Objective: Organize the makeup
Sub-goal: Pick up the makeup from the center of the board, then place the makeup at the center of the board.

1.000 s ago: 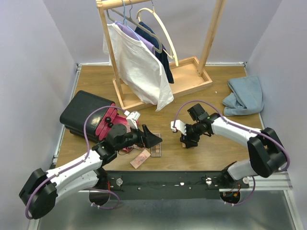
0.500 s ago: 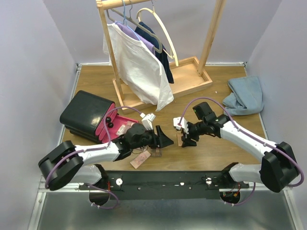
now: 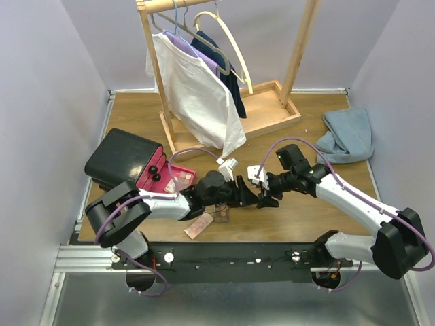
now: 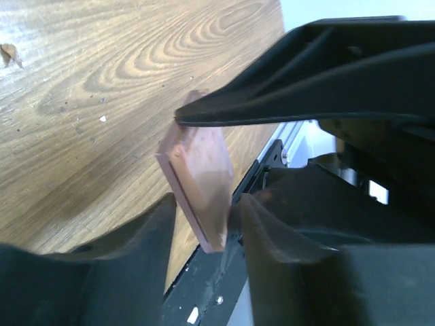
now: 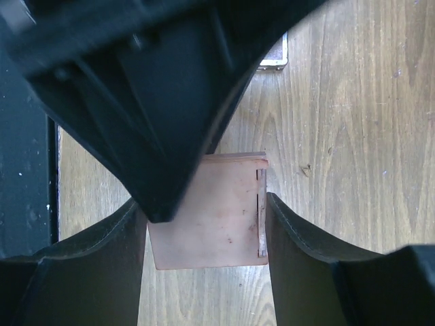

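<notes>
A square peach compact (image 5: 217,217) is held off the table between my right gripper's (image 5: 207,214) fingers, which press on its two side edges. My left gripper (image 4: 207,207) has come in against it; its jaws stand apart astride the compact's (image 4: 200,183) lower corner. In the top view both grippers, left (image 3: 249,195) and right (image 3: 262,195), meet above the table's front middle. An eyeshadow palette (image 3: 221,213) and a pink palette (image 3: 198,226) lie on the wood below the left arm. Another palette (image 3: 183,175) lies in the open pink drawer.
The black case (image 3: 122,157) with its pink drawer (image 3: 163,182) stands front left. A wooden clothes rack (image 3: 265,115) with hung garments fills the back middle. A blue cloth (image 3: 348,136) lies at the right. The black front rail (image 3: 231,255) runs along the near edge.
My left gripper has swung right from over the palettes to meet the right gripper at the compact. The right gripper kept hold of the compact and shifted slightly.
</notes>
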{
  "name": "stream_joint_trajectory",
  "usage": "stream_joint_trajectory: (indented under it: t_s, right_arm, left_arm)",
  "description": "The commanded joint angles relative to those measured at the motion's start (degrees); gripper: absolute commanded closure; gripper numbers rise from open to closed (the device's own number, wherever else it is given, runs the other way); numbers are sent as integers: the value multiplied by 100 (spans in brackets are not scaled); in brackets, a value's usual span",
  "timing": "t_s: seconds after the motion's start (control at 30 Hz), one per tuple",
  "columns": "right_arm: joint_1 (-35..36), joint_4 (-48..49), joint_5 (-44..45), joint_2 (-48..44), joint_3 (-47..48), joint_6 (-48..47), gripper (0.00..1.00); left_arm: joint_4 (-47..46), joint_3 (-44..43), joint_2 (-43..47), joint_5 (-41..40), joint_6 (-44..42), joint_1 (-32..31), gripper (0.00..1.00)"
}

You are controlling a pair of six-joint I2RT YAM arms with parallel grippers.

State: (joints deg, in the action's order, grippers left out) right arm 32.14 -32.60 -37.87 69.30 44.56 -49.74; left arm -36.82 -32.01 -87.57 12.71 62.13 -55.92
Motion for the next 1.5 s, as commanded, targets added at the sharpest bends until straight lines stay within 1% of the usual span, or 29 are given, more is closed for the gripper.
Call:
stream_joint_trajectory:
  t_s: [0.0,0.03,0.07,0.17,0.23,0.27,0.33,0.47,0.5,0.57,0.6,0.67,0.7,0.77,0.8,0.87,0.9,0.97,1.0,1.1,1.17,1.3,1.47]
  right_arm:
    - [-15,87,-177,-109,115,-27,85]
    - [-15,87,-151,-101,115,-36,85]
    - [-15,78,-159,-101,123,-36,85]
    - [-15,69,-133,-118,115,-71,78]
    - [-15,78,-107,-136,89,-54,59]
    - [-15,96,-98,-153,71,-36,48]
    - [-15,157,7,-206,10,-10,0]
    - [-129,263,183,-452,-26,43,0]
    - [-234,272,209,-565,-35,43,0]
    - [-331,272,227,-654,-52,25,0]
    - [-410,272,253,-689,-61,8,0]
    - [-445,272,253,-742,-70,-36,0]
    - [-463,272,254,-734,-70,-45,0]
    - [-463,237,254,-690,-70,-54,0]
    - [-472,228,254,-672,-52,-71,0]
    - [-472,236,245,-663,-61,-80,0]
    - [-472,237,262,-663,-70,-71,0]
    - [-463,263,271,-663,-87,-80,0]
    - [-463,263,271,-654,-87,-80,0]
    - [-472,272,297,-628,-96,-71,0]
    - [-472,289,297,-610,-105,-71,0]
    - [-472,298,315,-593,-114,-71,0]
    - [-472,307,341,-575,-131,-80,0]
  left_arm:
    - [-229,-192,-260,118,19,-59,60]
    - [-229,-200,-261,109,19,-59,63]
    - [-221,-192,-243,92,10,-51,70]
    - [-10,-200,-94,-84,-87,-59,80]
    - [271,-192,82,-242,-245,-59,85]
    - [376,-183,143,-295,-306,-59,89]
    - [675,-122,345,-426,-473,-59,92]
    - [1220,106,740,-795,-728,-42,94]
    - [1543,159,933,-909,-798,-33,94]
    - [1966,273,1180,-1365,-1035,11,95]
    - [2481,300,1477,-1568,-1106,20,94]
    - [2959,370,1821,-2015,-1290,81,95]
    - [3387,388,2197,-2149,-1343,168,95]
    - [3881,397,2594,-2447,-1501,283,95]
    - [4336,397,2996,-2675,-1563,353,95]
    - [4787,371,3376,-2983,-1651,555,95]
    - [5250,345,3691,-3307,-1738,634,95]
    - [5666,275,3939,-3555,-1835,871,95]
    - [6016,248,4106,-3687,-1940,942,95]
    - [6632,46,4169,-4205,-2064,1110,95]
    - [6626,-77,4091,-4338,-2126,1101,95]
    - [7108,-455,3459,-4979,-2135,1092,95]
    - [7267,-797,3053,-5524,-2249,1083,95]
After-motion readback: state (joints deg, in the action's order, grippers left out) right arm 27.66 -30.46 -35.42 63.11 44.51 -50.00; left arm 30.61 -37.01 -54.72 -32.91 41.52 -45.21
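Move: Just beyond the left hand's open fingertips, its middle about 2 cm to the right and 1 cm farther out, is the square makeup compact, held in the right hand's fingers about 1 cm to that hand's left. From the left hand the open pink drawer lies some 30 cm left, 6 cm farther out and 8 cm below. Around 10 cm down, the grey palette is 12 cm left and 2 cm back; the pink palette 20 cm left and 9 cm back. Closing on the compact, the left fingers pinch it while the right hand holds still, then the right fingers open wide and let go, backing some 4 cm up and forward. The left fingers tighten and carry the compact about 26 cm left and a little forward towards the open drawer, the wrist tipping to point down and turning counter-clockwise. ##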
